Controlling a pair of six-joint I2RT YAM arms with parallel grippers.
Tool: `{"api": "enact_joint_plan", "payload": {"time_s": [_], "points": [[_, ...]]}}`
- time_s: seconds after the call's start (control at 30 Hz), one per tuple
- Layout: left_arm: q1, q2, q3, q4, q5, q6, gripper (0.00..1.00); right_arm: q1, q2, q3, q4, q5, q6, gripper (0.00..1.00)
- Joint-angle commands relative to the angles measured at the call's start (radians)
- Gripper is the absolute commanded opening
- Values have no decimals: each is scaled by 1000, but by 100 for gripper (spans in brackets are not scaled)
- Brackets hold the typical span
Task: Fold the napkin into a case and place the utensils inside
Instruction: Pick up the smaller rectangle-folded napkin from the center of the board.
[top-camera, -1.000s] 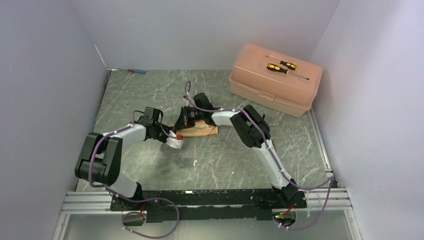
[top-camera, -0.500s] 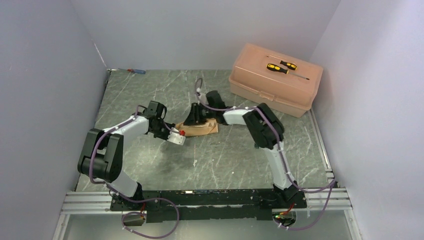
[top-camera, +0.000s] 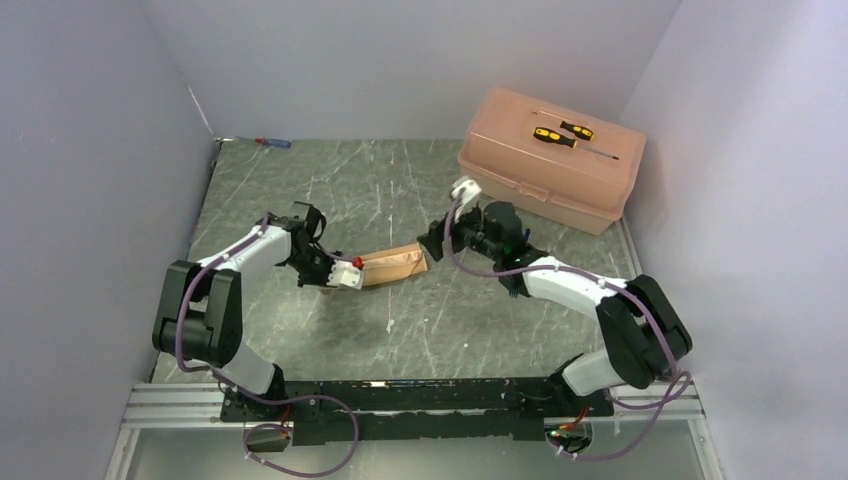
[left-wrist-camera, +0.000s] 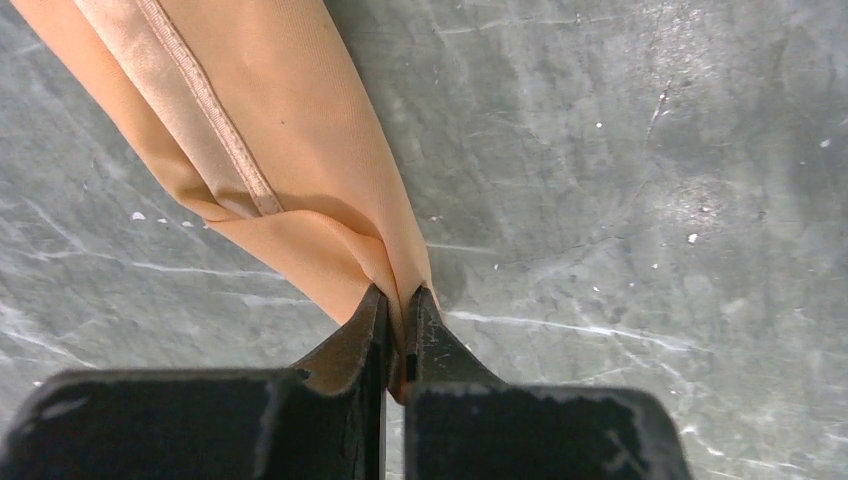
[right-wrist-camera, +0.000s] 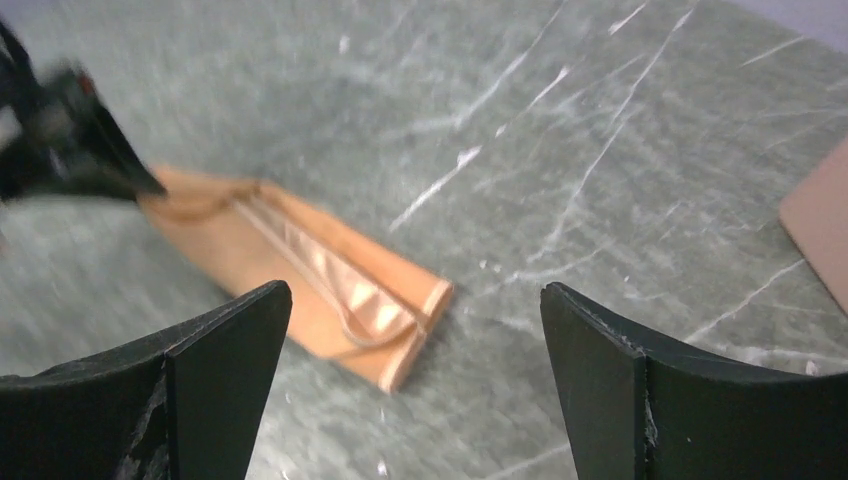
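Note:
The peach-orange napkin (top-camera: 393, 266) lies on the table folded into a narrow flat case with layered flaps. My left gripper (top-camera: 345, 277) is at its left end, and in the left wrist view that gripper (left-wrist-camera: 400, 300) is shut on a pinched corner of the cloth (left-wrist-camera: 270, 130). My right gripper (top-camera: 435, 240) hovers just off the case's right end, apart from it. In the right wrist view it (right-wrist-camera: 415, 288) stands wide open with nothing between its fingers, and the case (right-wrist-camera: 300, 265) lies below and ahead. The utensils are mostly hidden under my right arm.
A hard pink plastic box (top-camera: 545, 160) stands at the back right with two yellow-and-black screwdrivers (top-camera: 562, 133) on its lid. Its corner (right-wrist-camera: 820, 220) shows in the right wrist view. A red-and-blue screwdriver (top-camera: 270, 142) lies at the back left by the wall.
My right gripper opened, let go of the napkin and drew back to the right. My left gripper closed on the napkin's left end. The cloth now lies flatter and longer.

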Motion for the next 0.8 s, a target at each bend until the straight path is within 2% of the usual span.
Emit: {"api": "enact_joint_plan", "payload": {"time_s": [0.0,0.07,0.13,0.33,0.77], "points": [[26,-42,52,-85,57,-43,3,116,23,13,-166,20,-432,100],[38,-48,74,-102,67,-55,3,169,18,-36,-110,40,-533,100],[48,-54,90,-122,81,-57,3,204,37,-49,-106,-2,-618,100],[60,-64,100,-137,91,-53,3,321,210,34,-63,54,-728,99],[65,-54,121,-138,91,-54,3,370,522,229,90,129,-861,93]]}}
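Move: The napkin's free right end lies about 9 cm to the right hand's left, 3 cm back and some 16 cm below. From that hand the fork is roughly 14 cm right, 3 cm back, and the toolbox about 21 cm right and 18 cm ahead. The left hand already pinches the napkin's other end low over the board; the right end is about 22 cm to its right, 4 cm ahead and slightly lower. Keeping its pinch on the napkin's left end, the left hand lifts about 3 cm, then holds there. The right hand, empty and wide open, swoops some 13 cm down, 12 cm left and back towards the napkin's free end, then edges forward again over the last stretch, rolling about 50 degrees as its fingers dip to straddle the cloth; touch can't be confirmed. ##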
